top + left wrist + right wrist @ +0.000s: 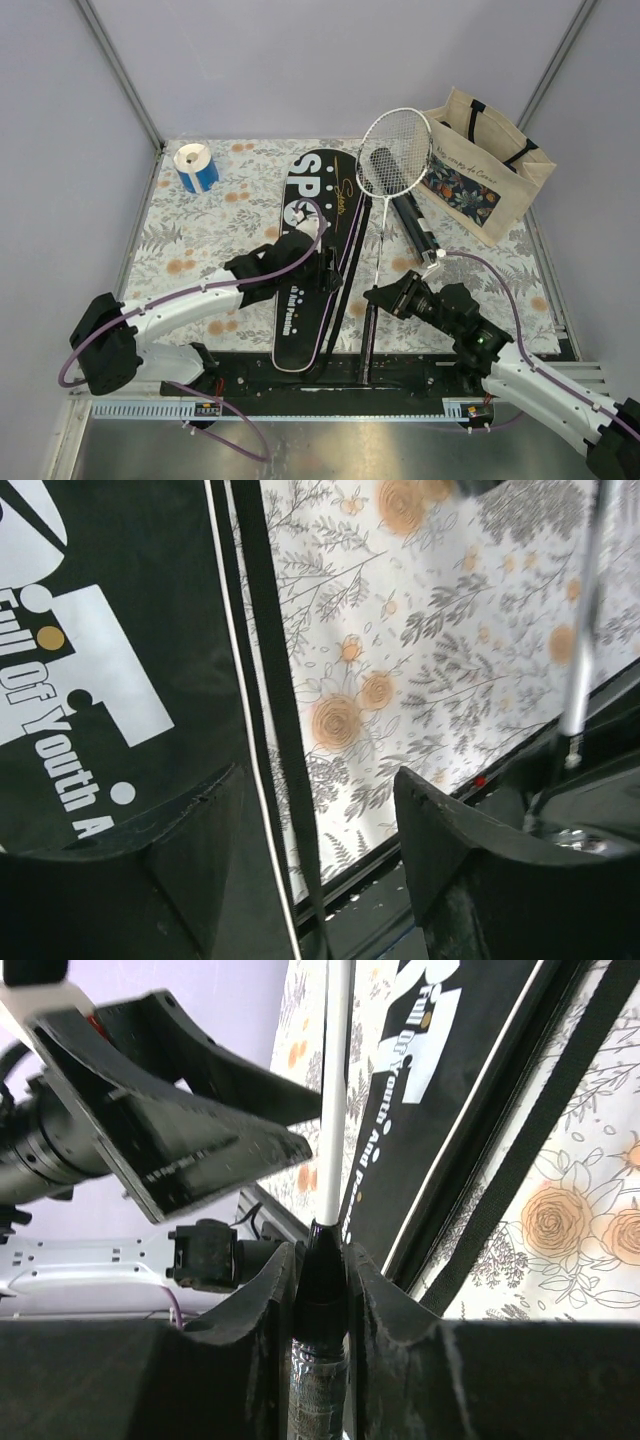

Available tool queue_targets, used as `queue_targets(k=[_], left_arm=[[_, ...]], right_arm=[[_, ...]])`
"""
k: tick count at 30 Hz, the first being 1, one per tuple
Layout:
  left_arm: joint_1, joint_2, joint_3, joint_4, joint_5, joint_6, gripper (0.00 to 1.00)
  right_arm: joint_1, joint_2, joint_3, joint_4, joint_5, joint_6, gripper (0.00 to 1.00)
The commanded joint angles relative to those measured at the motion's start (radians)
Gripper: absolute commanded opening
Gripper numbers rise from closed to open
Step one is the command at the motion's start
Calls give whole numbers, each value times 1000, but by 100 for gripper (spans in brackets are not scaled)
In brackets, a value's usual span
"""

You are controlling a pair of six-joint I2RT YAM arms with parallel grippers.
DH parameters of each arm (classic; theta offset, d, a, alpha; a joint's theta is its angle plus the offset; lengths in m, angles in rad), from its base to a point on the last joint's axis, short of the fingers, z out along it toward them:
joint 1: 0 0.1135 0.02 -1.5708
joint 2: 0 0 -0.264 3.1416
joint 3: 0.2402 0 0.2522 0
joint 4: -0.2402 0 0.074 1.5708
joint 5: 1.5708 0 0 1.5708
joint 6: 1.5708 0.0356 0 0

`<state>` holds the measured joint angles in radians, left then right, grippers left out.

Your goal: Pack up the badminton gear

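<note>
A black racket case (312,215) lettered SPORT lies lengthwise in the middle of the floral mat. My left gripper (327,275) hovers open over its right edge. In the left wrist view the case (110,680) and its black strap (285,740) run between the spread fingers (445,830), and nothing is held. A white-framed racket (395,152) lies to the right of the case, head toward the back. My right gripper (380,297) is shut on the top of its black handle (322,1260). The white shaft (335,1090) runs up out of the jaws. A black tube (407,215) lies under the racket head.
A beige tote bag (492,160) with a floral panel stands at the back right. A blue-and-white tape roll (196,167) sits at the back left. The black mounting rail (330,375) runs along the near edge. The two grippers are close together beside the case.
</note>
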<state>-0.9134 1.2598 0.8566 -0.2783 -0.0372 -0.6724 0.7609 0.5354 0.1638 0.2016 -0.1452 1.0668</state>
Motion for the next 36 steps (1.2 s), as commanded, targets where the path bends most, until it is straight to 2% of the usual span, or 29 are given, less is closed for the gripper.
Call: queue_targets(k=[1, 10, 16, 19, 21, 22, 24, 25, 27, 31, 36], left_arm=[[-33, 32, 1, -19, -82, 105, 65], [-102, 260, 82, -27, -219, 188, 67], [-165, 397, 160, -79, -398, 218, 69], [-196, 461, 215, -162, -502, 224, 66], [-223, 495, 242, -206, -571, 229, 57], [-237, 503, 246, -217, -604, 224, 47], [-248, 510, 256, -243, -656, 205, 21], [-248, 509, 257, -252, -667, 189, 13], [-249, 489, 257, -254, -673, 172, 2], [-245, 425, 257, -248, -668, 143, 0], [-184, 323, 245, -223, -544, 97, 0]], right_arm=[[5, -67, 72, -83, 102, -13, 0], [3, -156, 68, -172, 113, -21, 0], [3, -167, 68, -191, 111, -31, 0], [3, -172, 62, -192, 111, -31, 0], [3, -178, 56, -195, 111, -31, 0], [5, -178, 54, -195, 111, -33, 0], [5, -180, 54, -195, 108, -31, 0], [5, -180, 51, -195, 104, -31, 0], [5, -176, 54, -195, 95, -30, 0], [3, -170, 52, -231, 72, -30, 0], [5, -169, 20, -249, 19, 4, 0]])
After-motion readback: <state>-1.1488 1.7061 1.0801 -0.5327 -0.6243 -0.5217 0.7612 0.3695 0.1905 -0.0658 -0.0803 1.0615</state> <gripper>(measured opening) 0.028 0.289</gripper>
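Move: The bag's right edge, at the spot beside the "Full Of Youth" lettering, lies about 10 cm below the open left hand, 1 cm ahead and 1 cm to its left. The loose black strap runs some 4 cm to the right of that spot at the same depth, and the handle of the held racket has its middle about 10 cm right of the left hand and 11 cm back, near its height. From the right hand the edge spot is roughly 11 cm left, 2 cm ahead and 12 cm below. The left hand, fingers open, drops almost straight down about 10 cm onto the bag's right edge while its wrist rolls some 40 degrees, so that the fingers, slanting right at first, end pointing steeply down; there they close, pinching the piped edge beside the zipper, and rise about 2 cm with it. The right hand keeps its grip on the racket where shaft meets handle, easing about 2 cm to the right away from the bag's edge and then holding the racket there almost still. ##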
